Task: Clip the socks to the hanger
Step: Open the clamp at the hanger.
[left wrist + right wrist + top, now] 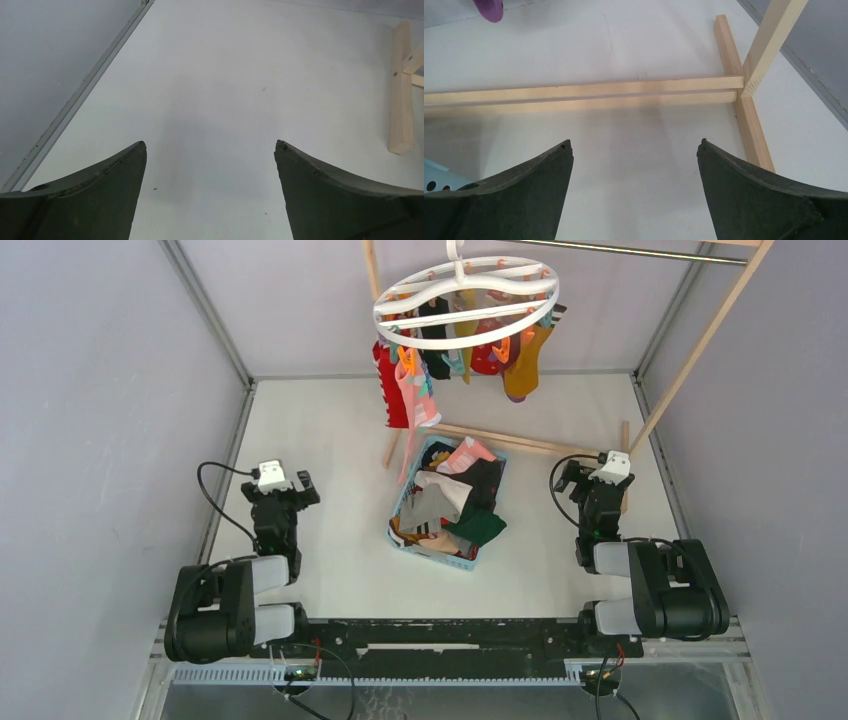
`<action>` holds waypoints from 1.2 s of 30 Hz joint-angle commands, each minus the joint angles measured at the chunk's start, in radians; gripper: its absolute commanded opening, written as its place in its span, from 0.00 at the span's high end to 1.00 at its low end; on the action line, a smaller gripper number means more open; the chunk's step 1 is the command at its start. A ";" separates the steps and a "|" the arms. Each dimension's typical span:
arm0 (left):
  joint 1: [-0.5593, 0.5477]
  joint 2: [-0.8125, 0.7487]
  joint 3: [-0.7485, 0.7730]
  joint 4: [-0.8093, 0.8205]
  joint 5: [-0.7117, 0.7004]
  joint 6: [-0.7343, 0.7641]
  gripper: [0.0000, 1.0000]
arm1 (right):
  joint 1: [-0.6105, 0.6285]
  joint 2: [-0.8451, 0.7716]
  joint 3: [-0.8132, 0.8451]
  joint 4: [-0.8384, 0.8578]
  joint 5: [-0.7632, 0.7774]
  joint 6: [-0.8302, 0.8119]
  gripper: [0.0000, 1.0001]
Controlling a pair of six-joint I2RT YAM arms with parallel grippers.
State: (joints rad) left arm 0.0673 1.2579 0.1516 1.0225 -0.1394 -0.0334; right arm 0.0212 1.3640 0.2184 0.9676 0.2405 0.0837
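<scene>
The white round hanger (466,290) hangs from the metal rod at the top centre, with several socks (412,388) clipped under it: red, pink, black and mustard. More socks (452,498) lie piled in the light-blue basket (432,548) mid-table. My left gripper (283,483) sits low at the left, well clear of the basket; in its wrist view the left gripper (210,145) is open with only bare table between the fingers. My right gripper (588,473) rests at the right; the right gripper (635,144) is open and empty, facing the wooden frame.
The wooden frame's base bars (584,95) run across the table behind the basket, with a slanted post (700,345) at the right. A frame foot (401,90) shows in the left wrist view. A purple sock tip (489,9) hangs at the top left of the right wrist view. Grey walls enclose the table.
</scene>
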 commanded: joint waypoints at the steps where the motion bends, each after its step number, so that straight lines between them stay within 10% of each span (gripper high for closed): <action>1: -0.005 -0.003 0.038 0.036 -0.011 0.019 0.00 | -0.001 -0.014 0.016 0.017 -0.007 0.012 0.00; 15: -0.005 -0.023 0.054 0.009 -0.016 0.016 0.00 | 0.015 -0.049 0.020 0.004 0.047 0.012 0.00; 20: 0.007 -0.220 0.265 -0.528 0.011 0.013 0.00 | 0.094 -0.285 0.145 -0.402 0.219 0.056 0.00; 30: 0.019 -0.356 0.824 -1.356 0.302 0.003 0.00 | -0.051 -0.514 0.240 -0.428 -0.684 0.465 0.00; 36: 0.019 -0.324 1.075 -1.581 0.427 -0.067 0.00 | -0.063 -0.433 0.363 -0.389 -0.785 0.700 0.00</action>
State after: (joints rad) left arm 0.0811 0.9180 1.0718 -0.3195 0.1585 -0.0460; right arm -0.0265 0.9108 0.5053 0.5133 -0.3927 0.5438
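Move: From my right hand, the right-hand orange clip on the hanger's near rim lies about 10 cm ahead, 23 cm left and 20 cm up. The mustard sock hangs some 20 cm ahead, 14 left and 11 up, and the sock basket sits 30 cm left, 4 back and 6 below. From my left hand, the left-hand orange clip is roughly 11 cm ahead, 25 right and 19 up, with the pink sock under it 11 ahead, 27 right and 9 up. I lift both empty, wide-open hands off their resting places towards the hanger. My right hand climbs about 18 cm, then swings some 11 cm left as well, turning counter-clockwise about 30 degrees, rolling its left side up and tipping its fingers upward. My left hand rises about 23 cm, drifting 5 cm right and turning some 15 degrees clockwise. ##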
